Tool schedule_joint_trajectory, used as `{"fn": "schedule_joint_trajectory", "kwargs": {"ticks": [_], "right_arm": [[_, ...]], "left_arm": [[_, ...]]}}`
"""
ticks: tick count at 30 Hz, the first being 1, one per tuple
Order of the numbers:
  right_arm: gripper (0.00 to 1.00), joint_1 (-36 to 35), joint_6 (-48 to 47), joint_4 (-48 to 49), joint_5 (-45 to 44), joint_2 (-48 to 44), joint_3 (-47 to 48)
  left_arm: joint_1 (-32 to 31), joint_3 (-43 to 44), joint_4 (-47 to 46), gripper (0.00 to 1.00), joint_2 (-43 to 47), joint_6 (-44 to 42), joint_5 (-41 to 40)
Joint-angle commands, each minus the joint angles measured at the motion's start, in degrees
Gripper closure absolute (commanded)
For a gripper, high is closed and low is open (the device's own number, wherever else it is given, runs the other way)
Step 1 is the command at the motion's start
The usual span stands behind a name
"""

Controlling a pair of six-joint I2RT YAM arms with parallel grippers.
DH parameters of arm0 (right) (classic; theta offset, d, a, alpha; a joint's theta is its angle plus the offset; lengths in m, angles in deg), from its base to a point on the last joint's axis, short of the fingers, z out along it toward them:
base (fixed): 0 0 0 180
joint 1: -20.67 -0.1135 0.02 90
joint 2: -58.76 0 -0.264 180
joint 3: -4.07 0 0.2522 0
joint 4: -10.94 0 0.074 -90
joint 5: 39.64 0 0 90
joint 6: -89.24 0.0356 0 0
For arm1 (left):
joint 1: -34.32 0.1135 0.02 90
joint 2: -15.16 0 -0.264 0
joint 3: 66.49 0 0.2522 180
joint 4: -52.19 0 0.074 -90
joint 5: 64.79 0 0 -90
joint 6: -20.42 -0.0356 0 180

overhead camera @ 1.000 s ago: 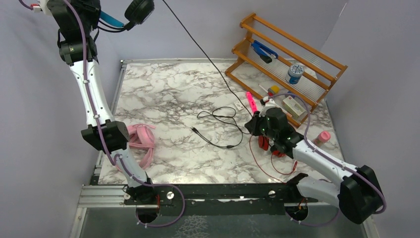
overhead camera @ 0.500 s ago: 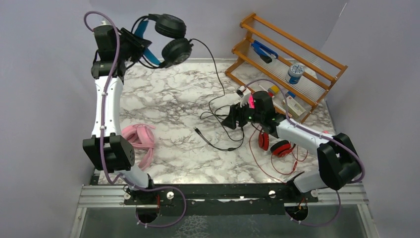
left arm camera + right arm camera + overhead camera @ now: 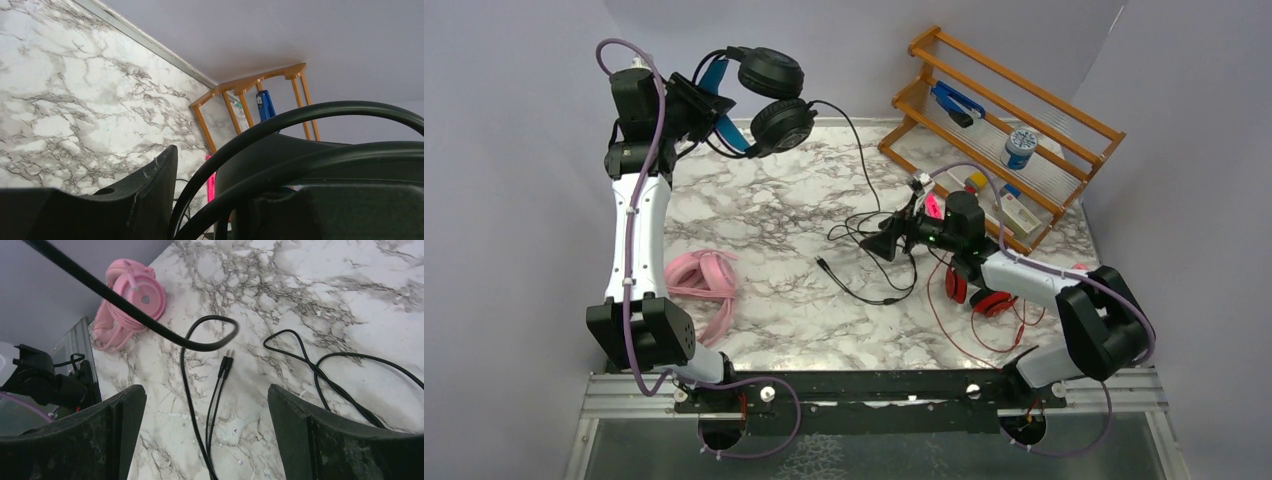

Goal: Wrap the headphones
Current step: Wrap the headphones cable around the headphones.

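My left gripper (image 3: 692, 103) is raised over the table's back left corner, shut on the blue headband of the black headphones (image 3: 769, 95). In the left wrist view the black headphones (image 3: 320, 165) fill the lower right beside one finger (image 3: 145, 195). Their cable (image 3: 856, 140) hangs down to a loose pile (image 3: 874, 232) on the marble. My right gripper (image 3: 889, 243) hovers open just over that pile, and its wrist view shows the cable's plugs (image 3: 227, 362) between the wide jaws. The pink headphones (image 3: 699, 282) lie at the left. The red headphones (image 3: 984, 295) lie under my right arm.
A wooden rack (image 3: 999, 130) with small items stands at the back right. A pink marker (image 3: 932, 207) lies in front of it, and a pink cylinder (image 3: 1077, 275) sits near the right edge. A thin red cable (image 3: 949, 335) loops toward the front edge.
My left arm has come down from high up, bringing the black headphones into view. My right gripper opened wide and swung left and back, over the cable pile.
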Motion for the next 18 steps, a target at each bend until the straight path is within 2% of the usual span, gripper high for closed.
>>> {"fn": "schedule_joint_trajectory", "kwargs": {"ticks": [1,6,11,16,18], "right_arm": [[0.04,0.1,0.9,14.5,10.2,3.6,-2.8],[0.06,0.1,1.3,20.2,10.7,9.3,-3.2],[0.2,0.1,3.7,23.0,13.0,16.3,1.1],[0.31,0.1,8.1,28.3,16.3,19.5,3.0],[0.38,0.1,9.7,29.5,16.5,20.5,3.3]], "left_arm": [[-0.1,5.0,-0.6,1.0,1.9,1.1,3.8],[-0.5,6.7,0.4,1.0,0.9,1.1,6.2],[-0.8,7.9,0.3,1.0,0.1,1.7,9.3],[-2.0,8.8,-0.2,1.0,-0.5,0.9,11.2],[-2.7,8.2,-2.8,1.0,-0.7,1.0,13.4]]}}
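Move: From the right hand, wide open and pointing left, the drooping strand of the black headphones cable hangs about 3 cm to the left, about level fore and aft and some 4 cm lower. The cable's loop on the table is about 5 cm left, 4 cm ahead and 16 cm below; its plugs lie 11 cm left, 3 cm back, equally low. The black headphones are some 21 cm left, 15 cm ahead and 21 cm higher. From the left hand that strand is about 25 cm right, 16 cm back and 25 cm down. Leftward and down, about 4 cm each way, the right hand pushes in around the drooping cable, lifting slightly at the end; it swings some 10 degrees counter-clockwise while its wide-open fingers close by roughly a third, still well apart. The left hand keeps its hold on the black headphones' headband, raising them about 3 cm and drifting as far to the right, turning slightly clockwise. ##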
